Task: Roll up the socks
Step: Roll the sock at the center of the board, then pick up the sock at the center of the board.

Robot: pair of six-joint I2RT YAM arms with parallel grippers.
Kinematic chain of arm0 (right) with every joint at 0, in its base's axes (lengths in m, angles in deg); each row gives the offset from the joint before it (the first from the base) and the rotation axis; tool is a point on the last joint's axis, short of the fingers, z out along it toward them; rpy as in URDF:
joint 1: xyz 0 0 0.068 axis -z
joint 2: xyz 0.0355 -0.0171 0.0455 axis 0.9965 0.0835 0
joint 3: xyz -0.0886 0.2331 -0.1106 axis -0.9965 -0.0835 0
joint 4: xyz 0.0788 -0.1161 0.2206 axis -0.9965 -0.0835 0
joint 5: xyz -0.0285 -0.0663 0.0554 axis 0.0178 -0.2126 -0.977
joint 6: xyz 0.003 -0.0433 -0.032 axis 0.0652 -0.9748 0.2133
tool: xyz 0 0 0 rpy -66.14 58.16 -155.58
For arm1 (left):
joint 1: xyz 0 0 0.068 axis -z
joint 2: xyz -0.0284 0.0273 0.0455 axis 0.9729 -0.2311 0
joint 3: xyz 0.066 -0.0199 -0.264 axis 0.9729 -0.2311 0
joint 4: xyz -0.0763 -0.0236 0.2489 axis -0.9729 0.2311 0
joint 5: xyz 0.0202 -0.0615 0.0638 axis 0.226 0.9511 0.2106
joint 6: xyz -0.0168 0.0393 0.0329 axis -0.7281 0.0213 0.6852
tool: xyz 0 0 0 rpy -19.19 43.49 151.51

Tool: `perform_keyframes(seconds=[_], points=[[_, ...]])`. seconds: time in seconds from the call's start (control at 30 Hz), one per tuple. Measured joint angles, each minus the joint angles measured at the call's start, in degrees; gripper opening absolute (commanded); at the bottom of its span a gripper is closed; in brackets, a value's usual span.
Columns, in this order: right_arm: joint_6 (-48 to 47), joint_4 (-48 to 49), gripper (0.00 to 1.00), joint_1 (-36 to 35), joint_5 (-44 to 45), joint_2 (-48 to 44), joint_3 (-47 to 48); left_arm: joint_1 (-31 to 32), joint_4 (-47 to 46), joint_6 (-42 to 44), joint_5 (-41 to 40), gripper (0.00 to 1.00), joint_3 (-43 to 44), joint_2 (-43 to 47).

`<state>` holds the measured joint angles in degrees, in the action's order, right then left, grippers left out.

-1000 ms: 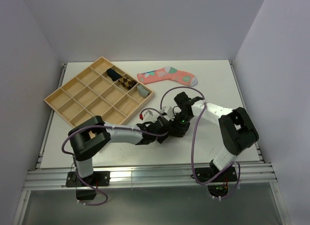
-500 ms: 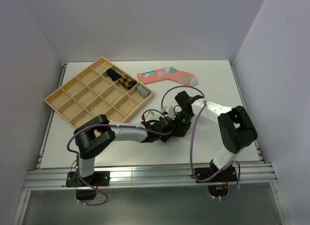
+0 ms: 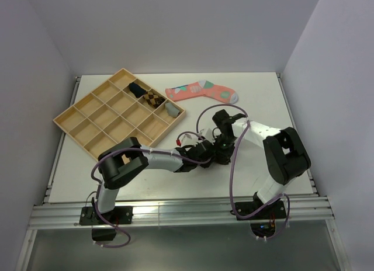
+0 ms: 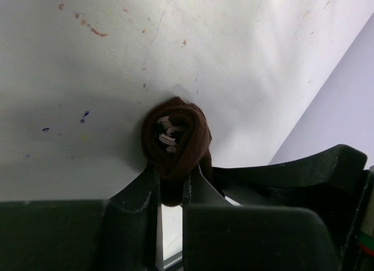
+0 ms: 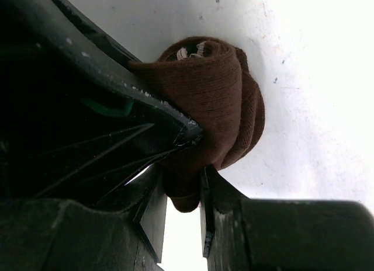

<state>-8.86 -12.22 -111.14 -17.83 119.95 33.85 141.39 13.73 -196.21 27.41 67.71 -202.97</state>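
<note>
A dark brown sock [image 4: 175,136] is wound into a tight roll with a bit of white cuff showing at its core, and it sits on the white table. My left gripper [image 4: 171,177] is shut on one side of the roll. My right gripper [image 5: 182,183] is opening on the same brown roll [image 5: 216,96] from the other side. In the top view the two grippers meet at mid-table, left gripper [image 3: 208,153] against right gripper [image 3: 222,147], and they hide the roll. A small grey sock [image 3: 170,109] lies rolled in a tray compartment.
A wooden compartment tray [image 3: 87,116] stands at the back left, holding a dark roll [image 3: 138,89] and a checkered roll [image 3: 153,98] beside the grey one. A pink patterned sock [image 3: 201,91] lies flat on the table behind the grippers.
My left arm has slid right toward the right gripper, and its jaws have closed onto the brown roll. The right gripper has begun to let go and barely moved.
</note>
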Motion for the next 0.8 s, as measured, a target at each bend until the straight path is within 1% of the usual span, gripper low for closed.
perform_keyframes(seconds=[0.07, 0.1, 0.2, 0.33, 0.4, 0.47, 0.6, 0.8], points=[[0.0, -0.1, 0.27, 0.0, 0.5, 0.0, 0.1, 0.0, -0.2, 0.1, 0.0, 0.00, 0.1, -0.1], [0.1, -0.2, 0.36, 0.0, 0.6, 0.0, 0.2, 0.0, -0.2, 0.3, 0.0, 0.00, 0.1, -0.1], [0.3, -0.5, 0.43, 0.8, 0.6, -0.1, 0.5, 0.0, -0.7, 1.1, 0.1, 0.00, 0.1, -0.2], [0.2, -2.6, 0.48, 3.7, -1.5, -0.2, 1.7, -0.4, -4.5, 2.9, 1.4, 0.00, 0.1, -1.3], [0.0, -4.0, 0.54, 5.8, -3.6, -0.8, 2.8, -0.9, -6.7, 4.0, 2.5, 0.00, 0.1, -2.1], [-0.2, -5.1, 0.56, 7.5, -5.7, -2.4, 3.5, -1.1, -8.6, 4.8, 3.3, 0.00, 0.1, -2.7], [-0.2, -6.9, 0.60, 10.3, -8.8, -8.5, 3.7, -1.7, -12.5, 6.8, 5.0, 0.00, -0.8, -3.4], [0.3, -7.5, 0.60, 14.6, -9.5, -15.9, 3.8, -3.1, -15.5, 10.1, 8.4, 0.00, -1.6, -3.8]])
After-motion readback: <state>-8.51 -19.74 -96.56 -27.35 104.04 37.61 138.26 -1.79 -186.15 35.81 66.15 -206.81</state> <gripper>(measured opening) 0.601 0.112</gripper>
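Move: The rolled brown sock is already pinched from both sides: its middle lies about 2 cm to the right of my left hand and 1 cm ahead, and about 2 cm to the left of my right hand and 1 cm ahead, at nearly finger height. From my left hand, the grey sock in the tray is some 19 cm ahead and 14 cm left. The pink socks spread about 26 cm ahead of my right hand and 7 cm left, a little lower. I let go with my right hand: its fingers spread to about double their gap and come free of the brown sock, then it climbs about 9 cm, drifting right and slightly forward while turning some 15 degrees clockwise and tilting. My left hand keeps its pinch on the roll, carrying it some 2 cm right and a little forward with a slight clockwise turn. ##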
